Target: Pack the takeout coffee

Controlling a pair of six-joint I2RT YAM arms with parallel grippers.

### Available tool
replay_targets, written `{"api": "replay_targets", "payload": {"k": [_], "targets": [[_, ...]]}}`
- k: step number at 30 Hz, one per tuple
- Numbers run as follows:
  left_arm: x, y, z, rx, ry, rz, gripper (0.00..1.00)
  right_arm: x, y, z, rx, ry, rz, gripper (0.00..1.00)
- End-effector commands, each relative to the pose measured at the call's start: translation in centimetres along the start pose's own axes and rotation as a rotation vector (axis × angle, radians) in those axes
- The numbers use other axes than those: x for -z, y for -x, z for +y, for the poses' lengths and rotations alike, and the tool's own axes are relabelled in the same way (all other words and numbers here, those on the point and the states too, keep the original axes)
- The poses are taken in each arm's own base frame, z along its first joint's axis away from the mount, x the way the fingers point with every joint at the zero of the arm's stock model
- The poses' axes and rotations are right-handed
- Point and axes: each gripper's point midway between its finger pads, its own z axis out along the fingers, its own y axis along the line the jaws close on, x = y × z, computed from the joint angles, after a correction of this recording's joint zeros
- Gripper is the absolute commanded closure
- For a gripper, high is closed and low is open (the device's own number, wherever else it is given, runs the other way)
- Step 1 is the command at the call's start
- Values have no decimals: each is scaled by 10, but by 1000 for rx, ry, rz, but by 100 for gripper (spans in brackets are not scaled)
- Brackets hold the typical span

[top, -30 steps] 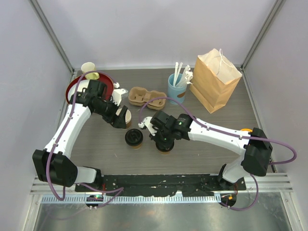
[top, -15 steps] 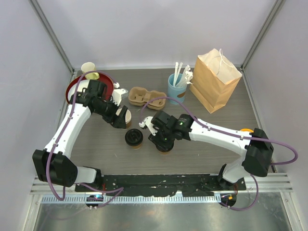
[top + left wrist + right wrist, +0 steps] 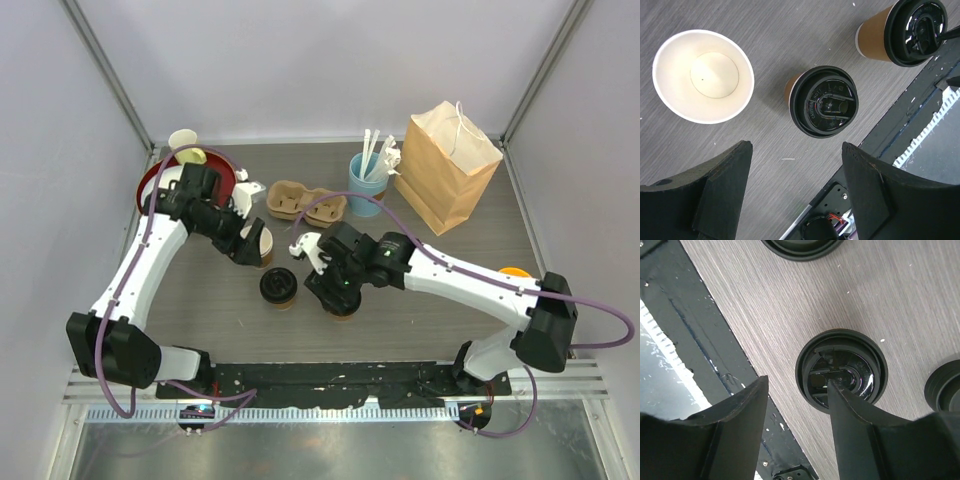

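Two takeout coffee cups, tan with black sip lids, stand at the table's near middle. One lidded cup (image 3: 278,287) (image 3: 824,100) stands free. My right gripper (image 3: 336,282) (image 3: 797,382) hovers open over the other lidded cup (image 3: 343,303) (image 3: 841,371) (image 3: 905,30); one fingertip (image 3: 832,385) lies over that cup's lid, the other is off its edge. My left gripper (image 3: 250,245) (image 3: 795,147) is open and holds nothing, beside a lidless tan cup (image 3: 258,240) (image 3: 702,76) with a white inside.
A brown cardboard cup carrier (image 3: 305,203) lies behind the cups. Behind it are a blue cup of utensils (image 3: 366,183) and a tan paper bag (image 3: 447,165) at the back right. A red plate (image 3: 150,180) with cups sits at the back left. The table's black front edge (image 3: 700,340) is close by.
My right gripper's jaws have opened from nearly shut over the lidded cup, and its wrist has risen slightly. The left arm and both cups have stayed put.
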Motion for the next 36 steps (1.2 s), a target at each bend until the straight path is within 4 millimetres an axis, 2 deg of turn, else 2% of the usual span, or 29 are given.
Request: {"api": "replay_targets", "payload": {"k": [1,2,3,4,5,6,7,8,9,10,11,12,13,15,16,17,19,22,24,28,30,31,34,36], "targets": [[18,21,-11,-61,-22,-80,23,43,40,3,-15,-8,-188,46],[21,28,-15,-67,-38,-101,23,45,42,1,-37,-19,-207,51],[22,35,-26,-65,-99,-131,25,49,49,-7,-67,-39,-248,77],[20,40,-34,-59,-150,-143,30,53,53,-17,-126,-73,-280,94],[17,45,-43,-35,-193,-154,38,54,46,-24,-178,-81,-300,99],[14,47,-52,-31,-231,-157,67,56,52,-40,-240,-93,-361,99],[7,50,-68,-44,-281,-144,81,56,50,-43,-305,-74,-382,99],[0,56,-73,-57,-292,-149,92,55,37,-47,-341,-78,-393,99],[-5,57,-80,-45,-301,-137,100,57,41,-53,-367,-84,-441,99],[-15,58,-95,-78,-320,-116,100,59,39,-58,-422,-86,-467,99],[-23,64,-101,-94,-337,-116,100,53,29,-57,-446,-69,-466,99],[-29,66,-108,-77,-354,-99,100,59,36,-56,-454,-53,-518,99],[-37,66,-124,-98,-389,-77,100,58,34,-56,-468,-50,-521,99],[-55,72,-132,-95,-407,-60,100,53,27,-57,-494,-53,-504,99],[-63,69,-144,-105,-424,-39,100,50,24,-58,-502,-54,-497,99],[-75,71,-144,-115,-406,-39,100,43,16,-57,-516,-52,-479,99],[-97,60,-152,-121,-407,15,100,39,13,-56,-525,-42,-476,99],[-118,49,-160,-132,-416,57,100,39,12,-54,-538,-28,-470,99],[-121,50,-163,-149,-415,55,100,43,16,-53,-534,-23,-475,99],[-111,66,-169,-178,-419,13,100,54,26,-49,-527,-3,-480,99],[-111,67,-174,-145,-445,12,100,56,30,-48,-525,6,-489,99],[-117,61,-177,-127,-475,20,100,55,29,-48,-530,7,-486,99],[-139,42,-170,-72,-471,70,100,37,17,-44,-573,35,-460,99],[-151,33,-164,-53,-456,98,100,15,7,-38,-604,96,-460,99]]}}
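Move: The lid on the right-hand cup sits just under my right hand, about 2 cm ahead, level sideways and 4 cm below; from my left hand it is some 22 cm right, 8 cm back and 7 cm lower. The left lidded cup stands about 15 cm left and 3 cm farther out of that lid. The open cup is roughly 5 cm ahead and 3 cm right of my left hand; the spare lids lie about 10 cm right and 12 cm ahead of my right. I shut both empty grippers on the way: my left hand arches up, then sweeps about 20 cm right and some 6 cm back, past the left lidded cup, and sinks over the right-hand cup's lid. My right rises, shifts about 5 cm forward and right, then dips again, turning some 35 degrees clockwise and rolling to point more leftwards, so the closed tips come close together above that lid. ##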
